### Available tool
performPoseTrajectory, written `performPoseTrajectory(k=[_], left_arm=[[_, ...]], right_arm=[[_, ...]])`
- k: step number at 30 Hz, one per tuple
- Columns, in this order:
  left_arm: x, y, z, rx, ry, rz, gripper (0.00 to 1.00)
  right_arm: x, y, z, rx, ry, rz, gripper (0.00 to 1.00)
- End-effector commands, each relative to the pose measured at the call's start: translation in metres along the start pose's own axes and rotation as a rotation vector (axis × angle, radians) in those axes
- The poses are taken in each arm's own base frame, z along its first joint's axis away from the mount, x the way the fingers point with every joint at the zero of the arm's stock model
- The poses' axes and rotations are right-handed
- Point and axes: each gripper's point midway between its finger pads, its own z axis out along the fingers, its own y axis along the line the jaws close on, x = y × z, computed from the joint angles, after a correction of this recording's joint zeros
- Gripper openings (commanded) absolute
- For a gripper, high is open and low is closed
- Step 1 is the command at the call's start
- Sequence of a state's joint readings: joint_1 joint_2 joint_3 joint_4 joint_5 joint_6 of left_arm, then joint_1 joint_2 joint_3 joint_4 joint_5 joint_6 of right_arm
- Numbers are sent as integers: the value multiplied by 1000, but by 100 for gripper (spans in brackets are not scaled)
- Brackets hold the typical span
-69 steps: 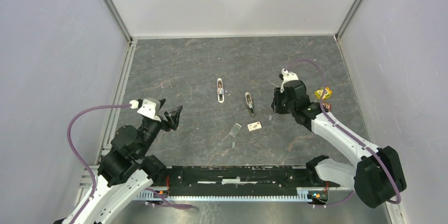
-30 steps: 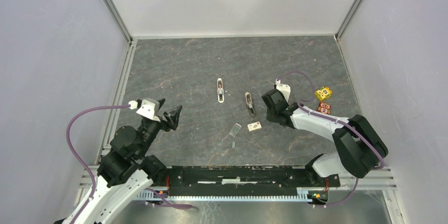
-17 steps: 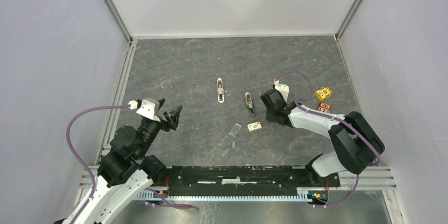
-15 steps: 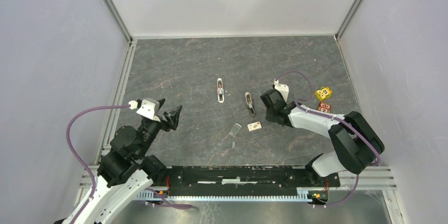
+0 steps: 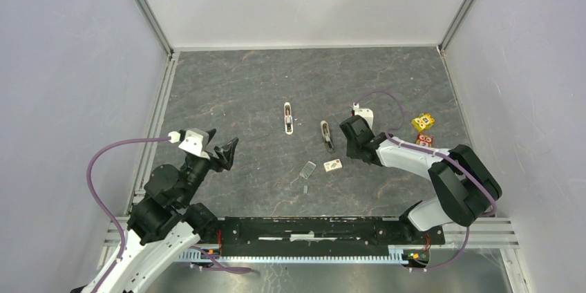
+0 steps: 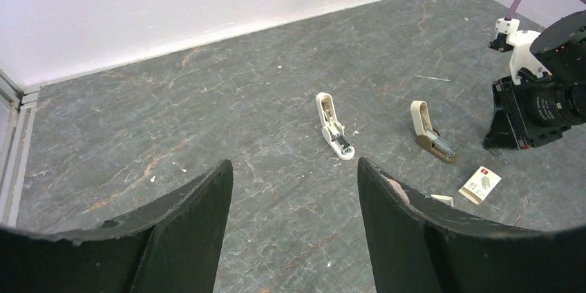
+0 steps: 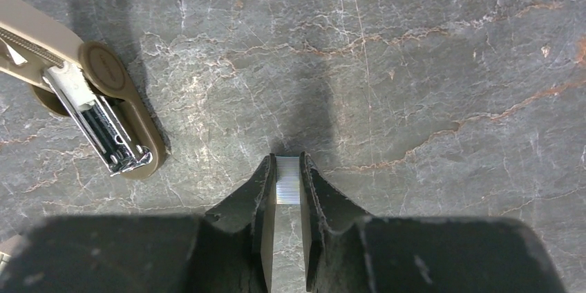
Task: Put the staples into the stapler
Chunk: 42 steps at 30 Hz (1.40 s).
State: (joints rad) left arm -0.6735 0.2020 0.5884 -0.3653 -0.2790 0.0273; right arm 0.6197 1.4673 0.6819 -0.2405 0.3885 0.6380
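A short silvery strip of staples (image 7: 287, 186) is pinched between the tips of my right gripper (image 7: 287, 163), low over the stone floor. It hangs just right of the tan stapler (image 7: 104, 124), which lies opened with its metal magazine showing. In the top view this stapler (image 5: 326, 135) sits left of the right gripper head (image 5: 352, 139). A white stapler (image 5: 288, 118) lies opened further left. The whitish staple box (image 5: 332, 165) with a red mark and its clear lid (image 5: 308, 170) lie nearer the front. My left gripper (image 6: 294, 175) hovers open and empty at the left.
A yellow cube (image 5: 423, 122) and a red cube (image 5: 423, 141) sit by the right wall, behind the right arm. White walls with metal rails enclose the floor. The arms' black base rail (image 5: 311, 229) runs along the near edge.
The right arm came down and slightly left beside the tan stapler, and its jaws closed on the staple strip. The left arm has not moved.
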Motion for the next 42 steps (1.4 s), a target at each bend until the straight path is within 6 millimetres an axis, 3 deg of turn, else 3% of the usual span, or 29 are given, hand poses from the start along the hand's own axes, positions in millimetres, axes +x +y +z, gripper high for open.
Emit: performPoseTrajectory(k=[1,8,16,22,30,42], left_arm=[[-5,2,3,-4,-17,50,74],[-2,3,4,-11,-4,54,74],[0,5,6,-23,11,63,73],[1,6,6,-27,15,67,73],[1,6,7,-26,16,70,73],[1,5,6,-24,15,70,74]], right_arm=[[-14,8,-3,-41,-52,-22,20],[-41,23,-15,-107,-117,-68,20],[-65,66,-33,-246,-183,-115,20],[-76,85,-38,-246,-210,-137,20],[-73,103,-33,-256,-193,-167,20],[-70,105,-21,-237,-202,-204,20]])
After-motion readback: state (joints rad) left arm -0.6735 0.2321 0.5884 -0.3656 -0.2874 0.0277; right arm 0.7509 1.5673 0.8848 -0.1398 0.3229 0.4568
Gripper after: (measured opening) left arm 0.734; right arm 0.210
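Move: My right hand, already pinching the staple strip down at the table, has the brown stapler's open tray about 9 cm to its left and 3 cm ahead, nearly level. The staple box lies about 8 cm left and 2 cm back. The white stapler is farther off, about 21 cm left and 11 cm ahead. From my raised left hand, that brown stapler's tray is about 12 cm ahead, 25 cm right and 26 cm below. Keeping the strip pinched between my right fingertips, I ease it off the table and swing up and left, some 9 cm left, 6–7 cm up and a little forward, until it is over the brown stapler's open tray. On the way I turn my wrist nearly 20 degrees counter-clockwise, in line with the tray, and tip my fingers slightly up, then sink about 2 cm towards the tray. ##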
